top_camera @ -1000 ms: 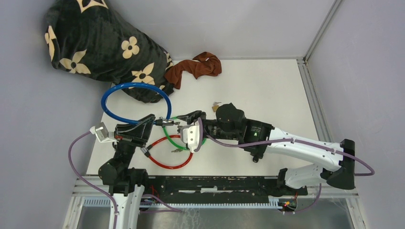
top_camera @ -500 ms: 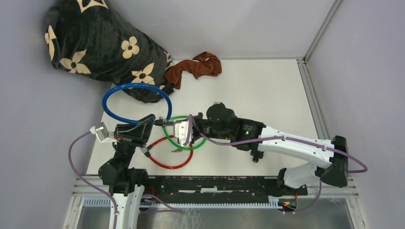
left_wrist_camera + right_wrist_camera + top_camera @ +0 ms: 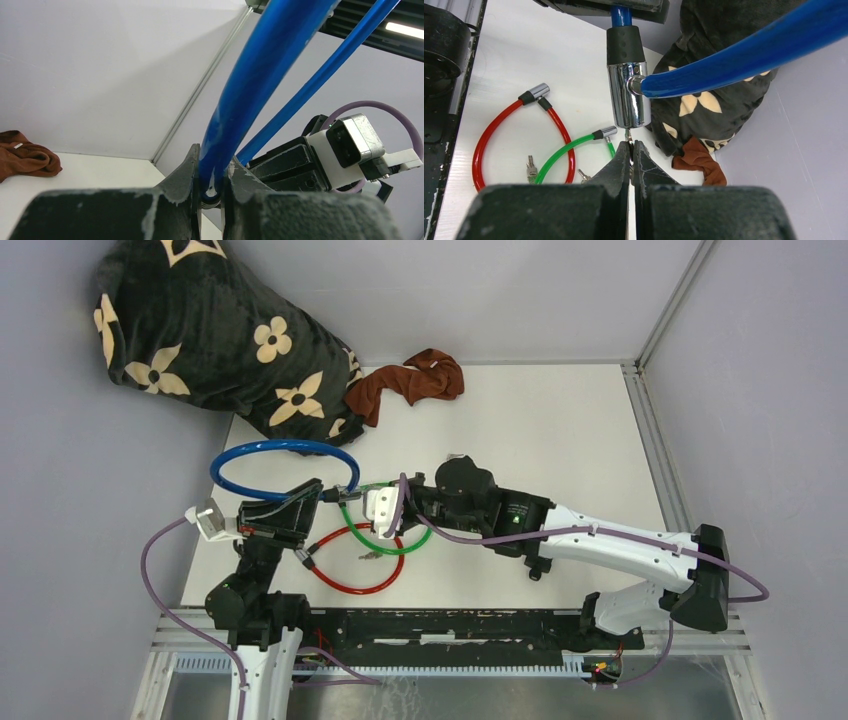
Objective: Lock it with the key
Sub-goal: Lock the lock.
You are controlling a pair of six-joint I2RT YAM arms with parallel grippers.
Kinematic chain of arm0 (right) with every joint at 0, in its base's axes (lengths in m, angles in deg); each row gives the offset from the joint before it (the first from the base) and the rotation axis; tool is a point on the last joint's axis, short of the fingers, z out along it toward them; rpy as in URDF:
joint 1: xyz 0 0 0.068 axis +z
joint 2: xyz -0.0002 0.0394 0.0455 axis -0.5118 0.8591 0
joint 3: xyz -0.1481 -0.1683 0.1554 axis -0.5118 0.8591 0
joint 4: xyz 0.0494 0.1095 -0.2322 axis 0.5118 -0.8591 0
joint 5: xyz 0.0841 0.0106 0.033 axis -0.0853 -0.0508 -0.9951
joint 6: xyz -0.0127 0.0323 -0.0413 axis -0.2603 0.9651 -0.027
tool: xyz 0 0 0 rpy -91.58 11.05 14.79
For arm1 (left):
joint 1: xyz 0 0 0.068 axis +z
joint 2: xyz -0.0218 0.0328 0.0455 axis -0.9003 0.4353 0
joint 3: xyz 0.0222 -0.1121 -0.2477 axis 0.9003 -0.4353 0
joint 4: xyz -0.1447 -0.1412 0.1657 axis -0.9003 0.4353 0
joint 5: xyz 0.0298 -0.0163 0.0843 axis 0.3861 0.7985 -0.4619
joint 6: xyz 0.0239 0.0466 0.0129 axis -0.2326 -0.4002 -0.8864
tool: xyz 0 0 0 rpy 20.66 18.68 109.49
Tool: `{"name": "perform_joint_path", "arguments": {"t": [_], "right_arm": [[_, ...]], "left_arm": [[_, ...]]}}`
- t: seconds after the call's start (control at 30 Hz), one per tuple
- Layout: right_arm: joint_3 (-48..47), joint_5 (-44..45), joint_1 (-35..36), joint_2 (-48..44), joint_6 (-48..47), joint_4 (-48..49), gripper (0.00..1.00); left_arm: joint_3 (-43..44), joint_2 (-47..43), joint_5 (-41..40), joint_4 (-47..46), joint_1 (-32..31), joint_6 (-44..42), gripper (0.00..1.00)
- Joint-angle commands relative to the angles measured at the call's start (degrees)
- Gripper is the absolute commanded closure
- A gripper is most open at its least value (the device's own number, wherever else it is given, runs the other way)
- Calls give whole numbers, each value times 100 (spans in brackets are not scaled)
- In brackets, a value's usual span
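Observation:
My left gripper (image 3: 212,165) is shut on the blue cable lock (image 3: 250,80) and holds it above the table. In the top view its loop (image 3: 283,447) stretches left and back from the left gripper (image 3: 322,495). The lock's chrome cylinder (image 3: 626,97) hangs upright in the right wrist view, with a small key (image 3: 628,135) sticking out of its lower end. My right gripper (image 3: 631,145) is shut on that key, jaws pressed together around its head. From above, the right gripper (image 3: 350,492) meets the left one nose to nose.
A red cable lock (image 3: 350,575) and a green cable lock (image 3: 385,545) lie overlapped on the table under the grippers, with loose keys (image 3: 530,167) beside them. A black floral blanket (image 3: 200,330) fills the back left corner; a brown cloth (image 3: 410,380) lies next to it.
My right arm moved left up to the lock cylinder and its jaws closed on the key. The blue loop tilted slightly; the left gripper kept its grip.

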Motion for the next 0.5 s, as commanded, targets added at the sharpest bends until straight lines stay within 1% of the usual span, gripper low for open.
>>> {"name": "perform_joint_path", "arguments": {"t": [0.0,0.03,0.07,0.1,0.13,0.17,0.23,0.3,0.37,0.47], "right_arm": [[66,47,3,-8,172,709,100],[64,18,6,-3,155,690,100],[72,12,7,-18,155,682,97],[73,2,7,-30,152,653,90],[77,14,-1,-67,142,618,78],[102,37,-6,-106,134,589,69],[167,34,-9,-226,98,549,56],[217,-63,-37,-338,134,548,48],[212,-334,-87,-396,306,656,42],[68,-908,-153,-345,763,949,39]], "left_arm": [[15,-40,88,-302,5,9,98],[21,-42,101,-302,3,-4,98],[23,-42,99,-302,3,-24,98],[31,-42,103,-301,3,-46,98],[32,-42,94,-306,3,-76,98],[37,-42,92,-301,3,-113,98],[32,-42,102,-308,3,-185,98],[20,-42,114,-315,3,-259,98],[-17,-42,149,-365,3,-371,98],[-91,-42,220,-402,5,-657,98]]}}
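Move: The right fingers are already shut on the key, right at their tips. The blue lock's metal barrel lies about 4 cm left of the right hand, level with it fore and aft and in height. Some 31 cm below that hand, the green lock lies about 3 cm farther forward, the red lock 4 cm back and 6 cm left. The key lies about 7 cm right of the left hand, level fore and aft, about 2 cm lower. Open the right fingers wide, to a little over half of their range, and let go of the key, holding the hand beside the barrel while they part; then ease it up about 1 cm with only a slight roll. Keep the left gripper still, shut on the blue lock's sleeved end. ##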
